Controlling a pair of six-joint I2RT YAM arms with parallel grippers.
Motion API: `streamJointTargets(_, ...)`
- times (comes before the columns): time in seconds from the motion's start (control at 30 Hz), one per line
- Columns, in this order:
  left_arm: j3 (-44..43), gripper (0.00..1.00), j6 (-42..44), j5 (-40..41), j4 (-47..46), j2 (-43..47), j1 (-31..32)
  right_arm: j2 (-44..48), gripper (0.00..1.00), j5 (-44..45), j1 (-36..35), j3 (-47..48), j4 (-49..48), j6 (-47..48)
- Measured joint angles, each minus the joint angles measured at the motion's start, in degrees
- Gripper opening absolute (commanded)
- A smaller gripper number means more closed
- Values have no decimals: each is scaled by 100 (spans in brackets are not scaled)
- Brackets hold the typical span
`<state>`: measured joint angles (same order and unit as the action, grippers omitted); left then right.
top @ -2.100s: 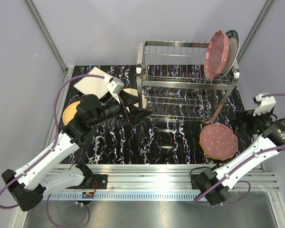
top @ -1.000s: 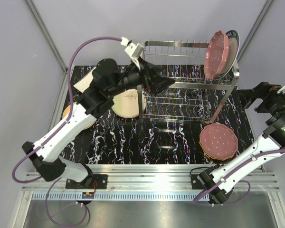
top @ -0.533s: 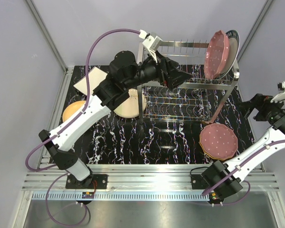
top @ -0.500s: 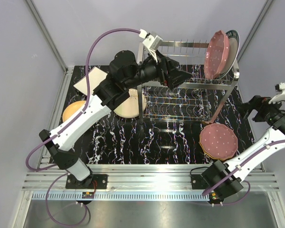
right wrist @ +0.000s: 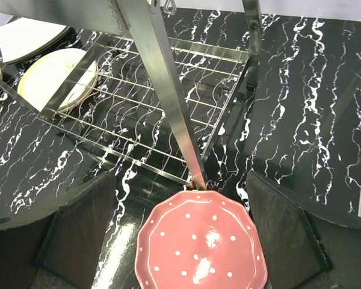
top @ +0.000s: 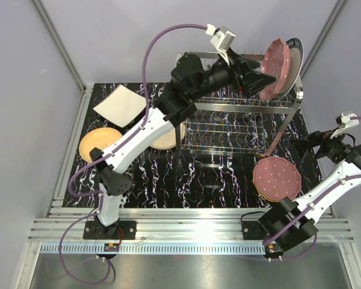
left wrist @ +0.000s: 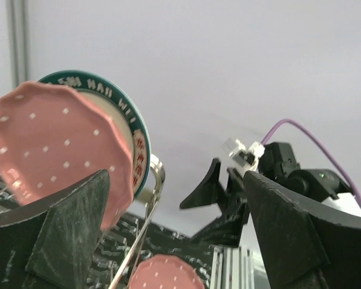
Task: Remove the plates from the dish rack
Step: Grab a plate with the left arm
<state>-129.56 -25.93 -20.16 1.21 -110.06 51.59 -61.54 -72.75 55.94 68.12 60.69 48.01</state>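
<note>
The chrome dish rack (top: 237, 102) stands at the back of the table. Two plates lean in its upper right end: a pink polka-dotted plate (top: 274, 69) and, behind it, a white plate with a dark patterned rim (top: 296, 55). My left gripper (top: 262, 77) hangs open over the rack's top, just left of the pink plate (left wrist: 60, 150), holding nothing. My right gripper (top: 299, 146) is open and empty, right of the rack. It is above another pink dotted plate (right wrist: 201, 241) that lies on the table by the rack's leg.
A white square plate (top: 121, 105), a yellow-orange plate (top: 99, 143) and a cream plate (top: 168, 137) lie on the black marbled table left of the rack. The pink plate on the table (top: 277, 179) tops a small stack. Grey walls close in on both sides.
My left arm has swung up from the cream plate and rightward over the rack's top to the leaning plates. My right gripper has moved slightly left. Both stay open.
</note>
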Motion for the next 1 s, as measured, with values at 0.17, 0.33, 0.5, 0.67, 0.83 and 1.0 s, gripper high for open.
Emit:
streamJointTargets(0.17, -573, 89, -264, 74, -498, -785, 118, -79, 96, -39, -39, -129, -68, 63)
streamJointTargets(0.33, -708, 84, -476, 286, -837, -1283, 184, 26, 96, -35, -39, -376, -299, 9)
streamJointTargets(0.5, -807, 77, -557, 487, -970, -1600, 223, 160, 96, -33, -44, -496, -452, -44)
streamJointTargets(0.67, -857, 70, -507, 686, -1045, -1720, 264, 179, 96, -33, -44, -608, -557, -66)
streamJointTargets(0.83, -920, 66, -269, 850, -1130, -1794, 341, 179, 96, -33, -44, -688, -562, -83)
streamJointTargets(1.0, -929, 61, 17, 929, -1117, -1875, 382, 190, 96, -31, -44, -726, -586, -87)
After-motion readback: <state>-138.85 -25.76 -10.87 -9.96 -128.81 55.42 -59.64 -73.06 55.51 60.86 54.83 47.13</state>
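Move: The left hand is empty and open at the upper rack. The standing pink plate lies about 11 cm ahead of it, 9 cm to its right and some 4 cm lower. The green-rimmed plate stands close behind the pink one, about 4 cm farther right and level with it front to back. The rack's near right corner is roughly 2 cm ahead, 14 cm right and 10 cm below the hand. From the right hand, the pink plate is about 15 cm ahead, 10 cm left and 20 cm higher. The left hand swings some 9 cm to the right while sinking about 7 cm and reaching 5 cm forward, quick at first and then easing, to bring its fingertips to the near rim of the pink plate; its fingers close by about a third on the way, still pointing right and slightly up, with barely any turn of the wrist. The empty right hand, its fingers left wide open, just settles a couple of centimetres lower above the pink plate on the table. ##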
